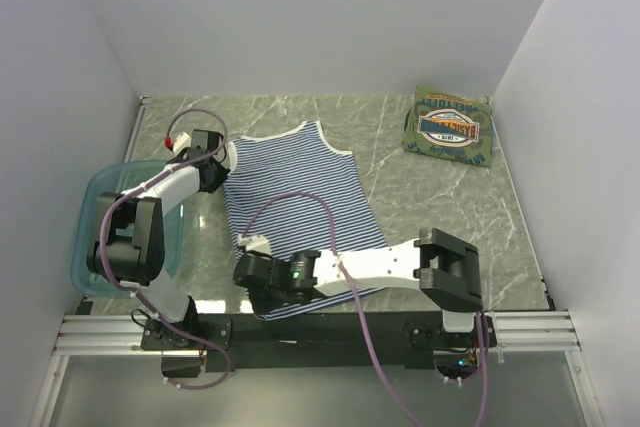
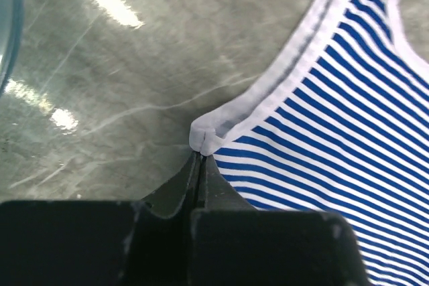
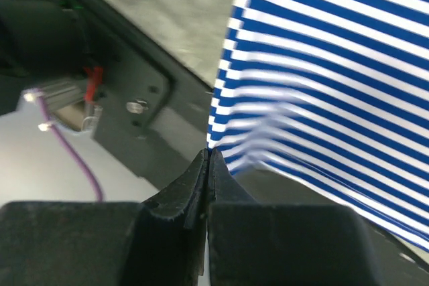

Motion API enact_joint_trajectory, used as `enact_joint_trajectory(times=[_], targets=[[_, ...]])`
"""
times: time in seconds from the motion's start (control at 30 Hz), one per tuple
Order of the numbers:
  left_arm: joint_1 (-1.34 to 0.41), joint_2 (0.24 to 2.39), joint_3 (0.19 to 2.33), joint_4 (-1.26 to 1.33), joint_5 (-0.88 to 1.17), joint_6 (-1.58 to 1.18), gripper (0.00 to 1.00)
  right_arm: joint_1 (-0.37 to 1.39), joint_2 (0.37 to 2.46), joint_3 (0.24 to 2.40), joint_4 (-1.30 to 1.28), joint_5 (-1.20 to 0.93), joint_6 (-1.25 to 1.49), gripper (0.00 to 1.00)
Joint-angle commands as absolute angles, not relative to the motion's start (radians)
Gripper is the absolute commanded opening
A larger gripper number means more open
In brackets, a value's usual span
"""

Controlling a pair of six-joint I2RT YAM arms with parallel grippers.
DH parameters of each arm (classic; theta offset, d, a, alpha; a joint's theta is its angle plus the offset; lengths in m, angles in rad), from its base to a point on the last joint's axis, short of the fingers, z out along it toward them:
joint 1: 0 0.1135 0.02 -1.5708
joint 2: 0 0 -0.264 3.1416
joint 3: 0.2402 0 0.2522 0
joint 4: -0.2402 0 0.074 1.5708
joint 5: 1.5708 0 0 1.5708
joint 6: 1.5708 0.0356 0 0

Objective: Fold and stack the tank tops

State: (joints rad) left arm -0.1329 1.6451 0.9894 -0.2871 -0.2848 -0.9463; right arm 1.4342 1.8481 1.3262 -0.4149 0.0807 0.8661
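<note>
The navy-and-white striped tank top (image 1: 295,197) lies folded in half lengthwise in the middle of the table, neck toward the back. My left gripper (image 1: 222,162) is shut on the underarm corner of its white-trimmed left armhole, and the fingertips (image 2: 200,155) pinch the trim. My right gripper (image 1: 247,269) is shut on the near left hem corner of the same striped top (image 3: 322,65), which lifts slightly at the jaws (image 3: 209,153). An olive-green tank top (image 1: 451,127) with an oval print lies folded at the back right.
A translucent teal tub (image 1: 88,247) stands at the left edge beside the left arm, and its rim (image 2: 5,25) shows in the left wrist view. The black base rail (image 3: 120,98) runs just below the hem. White walls enclose the table.
</note>
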Motion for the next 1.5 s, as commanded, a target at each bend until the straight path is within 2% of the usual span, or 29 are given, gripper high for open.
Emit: enact_joint_trajectory(times=[0.0, 0.43, 0.73, 1.0, 1.13, 1.2, 1.23, 1.27, 1.3, 1.37, 1.4, 1.47], targets=[[-0.149, 1.617, 1.054, -0.299, -0.256, -0.939, 0.01, 1.388, 1.718, 1.244, -0.362, 0.078, 0.870, 0.00], [-0.324, 1.808, 1.323, -0.390, -0.290, -0.966, 0.01, 1.289, 1.447, 0.846, -0.219, 0.107, 0.963, 0.00], [-0.428, 1.953, 1.459, -0.420, -0.302, -0.977, 0.01, 1.276, 1.367, 0.700, -0.193, 0.158, 1.029, 0.00], [-0.459, 1.988, 1.470, -0.384, -0.281, -0.970, 0.00, 1.273, 1.353, 0.624, -0.167, 0.176, 1.075, 0.00], [-0.462, 1.988, 1.471, -0.353, -0.252, -0.954, 0.06, 1.276, 1.351, 0.607, -0.158, 0.181, 1.089, 0.00], [-0.465, 1.990, 1.473, -0.342, -0.232, -0.936, 0.12, 1.276, 1.347, 0.603, -0.164, 0.190, 1.094, 0.00], [-0.465, 1.990, 1.479, -0.338, -0.226, -0.927, 0.16, 1.276, 1.347, 0.603, -0.163, 0.190, 1.094, 0.00], [-0.466, 1.985, 1.477, -0.330, -0.219, -0.920, 0.28, 1.279, 1.344, 0.601, -0.164, 0.190, 1.095, 0.00], [-0.468, 1.977, 1.476, -0.327, -0.215, -0.916, 0.34, 1.279, 1.342, 0.603, -0.178, 0.199, 1.106, 0.03], [-0.468, 1.954, 1.459, -0.292, -0.198, -0.902, 0.46, 1.295, 1.319, 0.603, -0.202, 0.227, 1.117, 0.15], [-0.468, 1.922, 1.438, -0.279, -0.184, -0.900, 0.49, 1.299, 1.307, 0.603, -0.231, 0.253, 1.132, 0.31], [-0.468, 1.887, 1.421, -0.265, -0.190, -0.894, 0.55, 1.305, 1.260, 0.603, -0.270, 0.291, 1.155, 0.42]])
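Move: Down the middle of the striped tank top lies the fold's landing line: from the left hand, pinching the left armhole edge, about 17 cm right, 5 cm ahead and 3 cm below; from the right hand, at the left hem corner, some 15 cm right, 4 cm ahead and 5 cm below. The top's right strap is roughly 15 cm ahead and 27 cm right of the left hand; the basket sits about 27 cm left and 14 cm back of the left hand. Carrying the tank top's left edge over to its middle, both hands sweep right together with their pinches kept, some 15-18 cm, a little forward, turning about 20 degrees clockwise. The left arcs up about 4 cm and back down; the right sinks about 5 cm, mostly late. Both then open partway and let go, the left slightly first and beginning to rise. ##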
